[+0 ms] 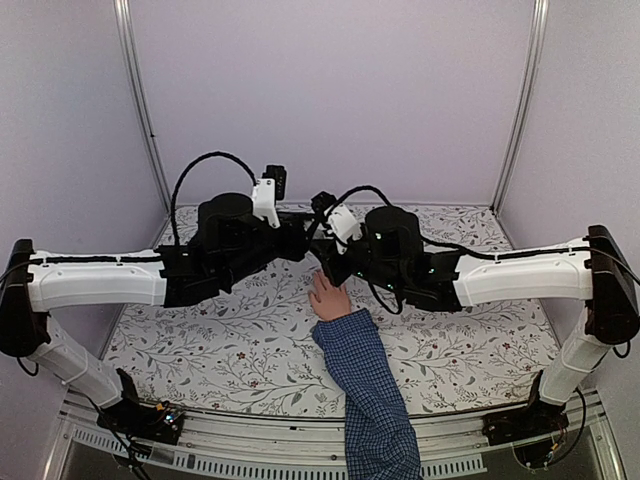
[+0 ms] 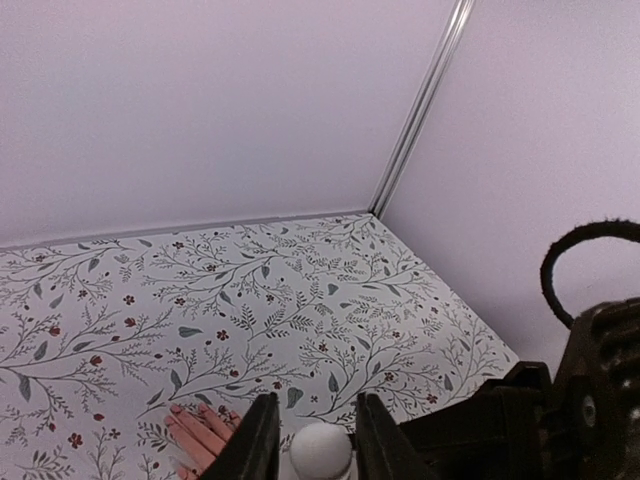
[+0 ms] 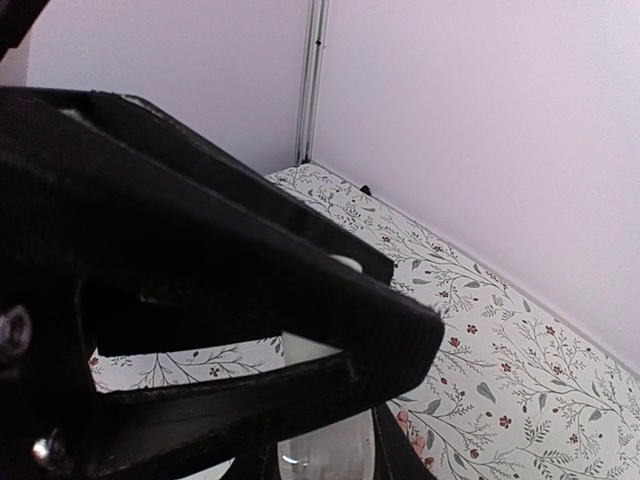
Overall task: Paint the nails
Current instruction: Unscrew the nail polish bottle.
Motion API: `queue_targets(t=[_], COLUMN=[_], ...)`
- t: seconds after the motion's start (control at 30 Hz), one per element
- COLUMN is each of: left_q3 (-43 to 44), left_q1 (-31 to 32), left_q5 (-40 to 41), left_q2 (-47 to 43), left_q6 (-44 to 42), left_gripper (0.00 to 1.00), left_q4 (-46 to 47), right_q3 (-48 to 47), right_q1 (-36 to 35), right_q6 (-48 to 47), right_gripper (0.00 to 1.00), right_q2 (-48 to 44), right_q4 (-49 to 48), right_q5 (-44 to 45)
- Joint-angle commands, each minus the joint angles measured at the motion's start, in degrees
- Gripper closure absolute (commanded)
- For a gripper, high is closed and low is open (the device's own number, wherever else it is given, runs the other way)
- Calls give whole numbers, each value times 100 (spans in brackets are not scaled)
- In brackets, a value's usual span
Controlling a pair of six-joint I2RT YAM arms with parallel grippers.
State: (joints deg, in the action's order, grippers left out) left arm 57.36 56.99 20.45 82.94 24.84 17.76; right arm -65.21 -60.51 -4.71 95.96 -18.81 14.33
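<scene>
A small pale hand (image 1: 328,298) lies flat on the flowered table, at the end of a blue checked sleeve (image 1: 372,390). The nails (image 2: 176,410) show as tiny pinkish fingertip ends. Both grippers meet just above and behind the hand. My right gripper (image 3: 322,455) is shut on a clear glass bottle (image 3: 325,448), largely hidden behind the left gripper's black finger. My left gripper (image 2: 312,405) straddles the bottle's round white cap (image 2: 321,450), its fingers close on either side. They do not press on it. In the top view, left gripper (image 1: 303,241) and right gripper (image 1: 328,260) nearly touch.
The table (image 1: 200,340) carries a white cloth printed with leaves and small red flowers. Lilac walls close it in at the back and both sides, with metal corner posts (image 1: 140,100). Black cables loop over both wrists. The sleeve crosses the near edge.
</scene>
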Motion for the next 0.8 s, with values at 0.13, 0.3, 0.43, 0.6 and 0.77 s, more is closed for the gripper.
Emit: queue_targets(t=[0.13,0.3,0.43,0.6,0.77], left_q3=[-165,-295,-457,-541,-568], left_q1=[-122,-190,-293,-478,-629], left_q5=[-215,-544,-1165,-2175,-3358], left_q2=[-405,-722,-1060,-1384,-1733], left_q6=[-184,-312,-532,-853,-1415], left_gripper=[58,44,32,27,23], left_q4=[-233,-200,55,179,121], right_q3=[131,294,395,527,580], right_q1=[4,25,126,228,289], right_q6=[167,291,414,423,294], right_gripper=[100,100,100,100,100], right_q2=[-351,-535,-673,-883,-1178], right_q4=[-330,-305,-242,-192,-32], right_q5=[-184,-504,-932,-1768,-2849])
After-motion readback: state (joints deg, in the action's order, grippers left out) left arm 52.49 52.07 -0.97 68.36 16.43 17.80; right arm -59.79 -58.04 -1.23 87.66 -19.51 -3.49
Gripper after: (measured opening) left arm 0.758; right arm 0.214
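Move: Between the left pads, within about 1 cm of their midpoint, is the white bottle cap, already loosely surrounded. The nail polish bottle's body is some 4 cm below the cap, gripped upright by the right hand, so for the right hand the cap lies about 4 cm above and 1 cm to the left, level fore and aft. The person's hand rests on the table roughly 24 cm below the left hand, about 3 cm ahead and 3 cm to the right. Spreading its already slackened fingers from slightly parted to about three-quarters open, the left hand clears the bottle cap, rising about 6 cm and drawing back 5 cm and a little left, swinging some 15 degrees clockwise with its tips lifting. The right hand keeps its grip on the bottle, easing back about 4 cm and up 3, turning counter-clockwise some 15 degrees. ##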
